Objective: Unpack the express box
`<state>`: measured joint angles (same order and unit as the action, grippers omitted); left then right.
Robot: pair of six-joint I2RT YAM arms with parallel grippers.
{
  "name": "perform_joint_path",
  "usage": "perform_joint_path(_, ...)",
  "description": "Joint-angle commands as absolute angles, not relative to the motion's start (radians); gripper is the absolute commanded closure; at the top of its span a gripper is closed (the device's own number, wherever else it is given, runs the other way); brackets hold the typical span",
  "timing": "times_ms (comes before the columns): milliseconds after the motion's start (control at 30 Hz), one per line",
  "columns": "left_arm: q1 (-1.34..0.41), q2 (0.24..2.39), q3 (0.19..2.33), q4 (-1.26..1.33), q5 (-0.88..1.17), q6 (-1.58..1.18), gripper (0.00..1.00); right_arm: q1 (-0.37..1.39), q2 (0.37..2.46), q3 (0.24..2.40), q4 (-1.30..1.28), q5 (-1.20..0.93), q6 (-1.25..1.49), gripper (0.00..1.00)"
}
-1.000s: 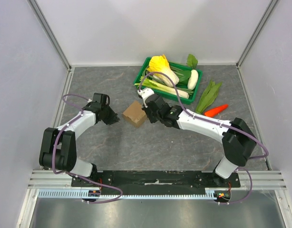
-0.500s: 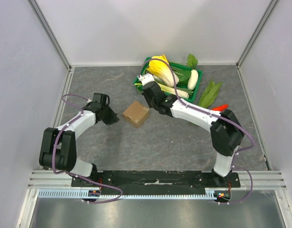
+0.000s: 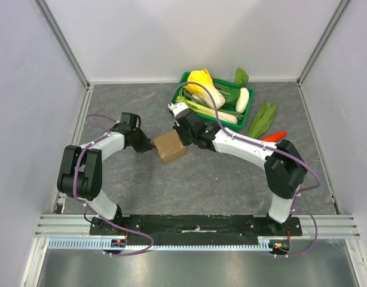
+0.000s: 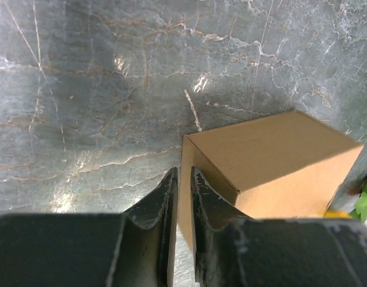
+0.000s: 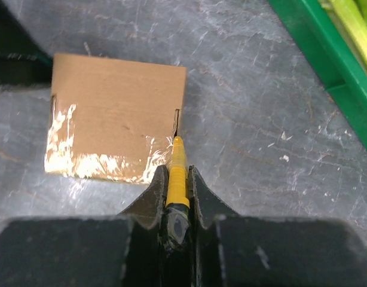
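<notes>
The express box (image 3: 169,147) is a small brown cardboard box, closed, lying on the grey table. Shiny clear tape runs along its near edge (image 5: 100,164). My left gripper (image 3: 150,144) is shut and empty, with its fingertips (image 4: 170,179) against the box's left corner (image 4: 273,149). My right gripper (image 3: 182,130) is shut on a yellow-handled cutter (image 5: 178,160). The cutter's tip rests at the right edge of the box top (image 5: 118,101), just below a short slit.
A green crate (image 3: 177,91) of vegetables stands behind the box and shows at the upper right in the right wrist view (image 5: 327,48). Leafy greens (image 3: 262,119) and a carrot (image 3: 271,139) lie to its right. Grey walls close in the table.
The left gripper moved right from open table up to the box's left side. The right gripper swung back toward the crate, then came down onto the box's far right edge. The box turned slightly.
</notes>
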<state>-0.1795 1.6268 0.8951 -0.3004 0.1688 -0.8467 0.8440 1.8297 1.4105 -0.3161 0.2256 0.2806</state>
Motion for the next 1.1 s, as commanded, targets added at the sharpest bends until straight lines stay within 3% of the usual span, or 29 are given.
perform_joint_path(0,-0.179,1.661,0.962,-0.238,0.230,-0.778,0.81,0.913,1.740,1.382,-0.330,0.173,0.316,1.00)
perform_joint_path(400,-0.192,1.759,1.043,-0.176,0.606,-0.528,0.79,1.065,1.612,1.276,-0.414,0.178,0.315,1.00)
perform_joint_path(633,-0.195,1.724,1.058,-0.208,0.540,-0.558,0.78,1.077,1.531,1.270,-0.501,0.232,0.314,1.00)
perform_joint_path(833,-0.186,1.574,1.083,-0.319,0.341,-0.601,0.64,1.083,1.408,1.253,-0.494,0.195,0.307,1.00)
perform_joint_path(1067,-0.187,1.454,1.002,-0.377,0.365,-0.601,0.46,1.083,1.373,1.125,-0.230,0.196,0.324,1.00)
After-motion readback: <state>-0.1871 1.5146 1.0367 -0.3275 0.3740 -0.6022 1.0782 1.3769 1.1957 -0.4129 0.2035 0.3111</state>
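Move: The express box is about 7 cm to the right of the left hand, 1 cm nearer the base and roughly level with it. From the right hand, already holding the yellow knife, the box's middle lies some 7 cm left, 4 cm back and 9 cm below. The green basket stands about 16 cm ahead of the right hand and 11 cm to its right, some 9 cm below. Right hand drags the knife back about 13 cm beside the box, then lifts; left sweeps right, rises, opens. ##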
